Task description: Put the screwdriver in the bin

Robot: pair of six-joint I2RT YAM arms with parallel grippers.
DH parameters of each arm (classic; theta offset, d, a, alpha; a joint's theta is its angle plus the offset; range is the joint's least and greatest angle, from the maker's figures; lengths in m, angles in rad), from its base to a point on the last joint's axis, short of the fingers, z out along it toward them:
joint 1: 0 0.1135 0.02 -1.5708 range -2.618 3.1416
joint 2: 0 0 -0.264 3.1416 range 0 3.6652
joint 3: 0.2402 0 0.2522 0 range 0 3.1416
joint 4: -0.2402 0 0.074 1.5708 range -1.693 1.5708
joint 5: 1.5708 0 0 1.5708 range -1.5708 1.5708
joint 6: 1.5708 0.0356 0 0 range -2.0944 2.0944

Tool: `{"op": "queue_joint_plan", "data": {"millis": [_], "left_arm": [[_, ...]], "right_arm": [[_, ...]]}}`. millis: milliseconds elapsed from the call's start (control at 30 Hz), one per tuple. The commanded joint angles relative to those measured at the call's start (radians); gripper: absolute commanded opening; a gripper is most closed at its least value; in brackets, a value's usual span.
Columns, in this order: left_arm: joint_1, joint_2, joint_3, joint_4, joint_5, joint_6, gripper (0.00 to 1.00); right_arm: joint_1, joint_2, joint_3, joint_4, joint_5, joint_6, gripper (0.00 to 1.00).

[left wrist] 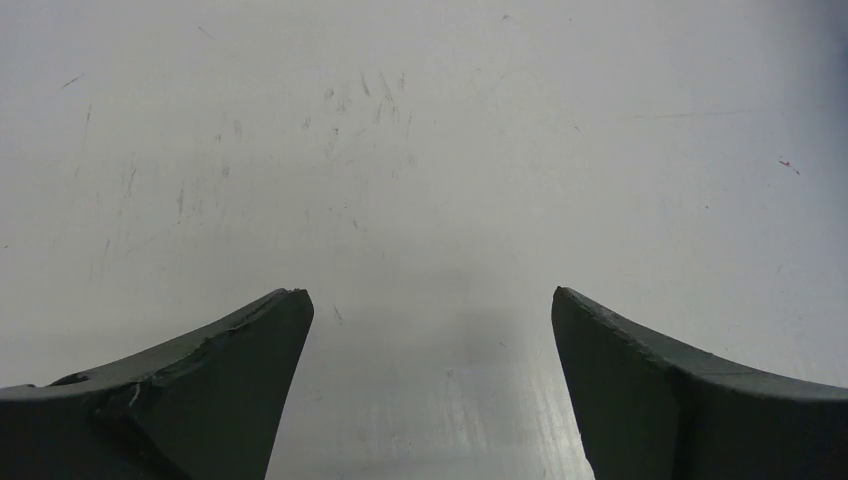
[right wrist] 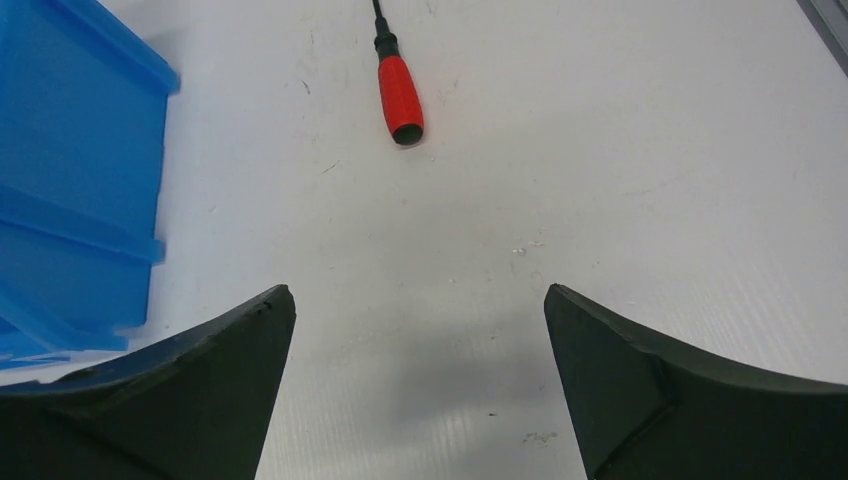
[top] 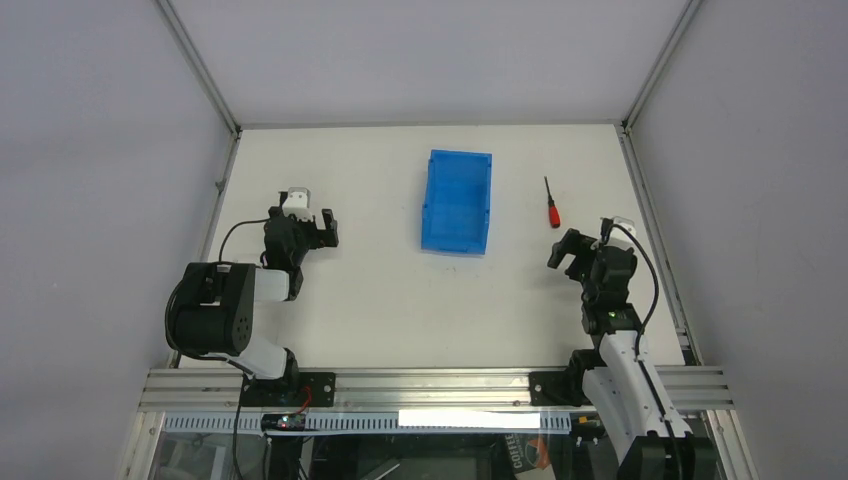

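Note:
The screwdriver (top: 551,205), red handle and thin dark shaft, lies on the white table to the right of the blue bin (top: 457,200). It also shows in the right wrist view (right wrist: 398,95), handle end toward my fingers, with the bin (right wrist: 75,170) at the left. My right gripper (top: 571,249) is open and empty, a short way nearer than the screwdriver; in its wrist view (right wrist: 420,300) only bare table lies between the fingers. My left gripper (top: 314,228) is open and empty, left of the bin; its wrist view (left wrist: 432,300) shows only table.
Grey walls and aluminium frame rails (top: 200,70) enclose the table on the left, right and back. The table's right edge rail (top: 650,220) runs close beside the right arm.

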Motion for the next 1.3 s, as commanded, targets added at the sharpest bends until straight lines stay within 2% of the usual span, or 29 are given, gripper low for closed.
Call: {"op": "queue_joint_plan", "data": {"millis": [0,200,300,433,600,733,900,1100,1167,1233,1267], "left_arm": [[0.006,-0.025,-0.002,0.030,0.021,-0.020,0.99],[0.006,-0.025,-0.002,0.030,0.021,-0.019,0.99],[0.006,-0.024,-0.002,0.030,0.021,-0.019,0.99],[0.006,-0.025,-0.002,0.030,0.021,-0.019,0.99],[0.006,-0.024,-0.002,0.030,0.021,-0.020,0.99],[0.006,-0.025,-0.001,0.031,0.020,-0.020,0.99],[0.006,-0.024,-0.001,0.029,0.021,-0.019,0.99],[0.006,-0.025,-0.002,0.030,0.021,-0.019,0.99],[0.005,-0.025,-0.002,0.030,0.021,-0.020,0.99],[0.006,-0.024,-0.002,0.030,0.021,-0.020,0.99],[0.006,-0.025,-0.002,0.030,0.021,-0.020,0.99]], "right_arm": [[0.001,-0.029,0.037,0.043,0.017,0.028,0.99],[0.000,0.039,0.095,0.045,-0.034,0.038,0.99],[0.001,0.111,0.242,-0.099,0.001,0.033,0.99],[0.001,0.341,0.511,-0.316,0.006,-0.005,0.99],[0.001,0.746,0.867,-0.579,-0.010,-0.090,0.99],[0.000,0.987,1.068,-0.660,-0.013,-0.138,0.97],[0.001,1.205,1.208,-0.715,-0.041,-0.186,0.93],[0.000,1.368,1.285,-0.741,-0.043,-0.204,0.83],[0.001,1.392,1.281,-0.733,-0.036,-0.205,0.77],[0.001,1.404,1.279,-0.730,-0.037,-0.206,0.60],[0.001,1.407,1.280,-0.731,-0.038,-0.205,0.43]]}}
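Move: The screwdriver lies on the table about 17 cm ahead of the right hand's point and roughly 9 cm below it, only about 1 cm to its left, its red handle nearest. The bin stands about level with the screwdriver and some 24 cm to the left of it. From the left hand the screwdriver is around 60 cm to the right, 4 cm farther out and 4 cm lower. Right hand arcs up, about 15 cm forward, then down, tipping 50 degrees, fingers narrowing astride the screwdriver handle. ##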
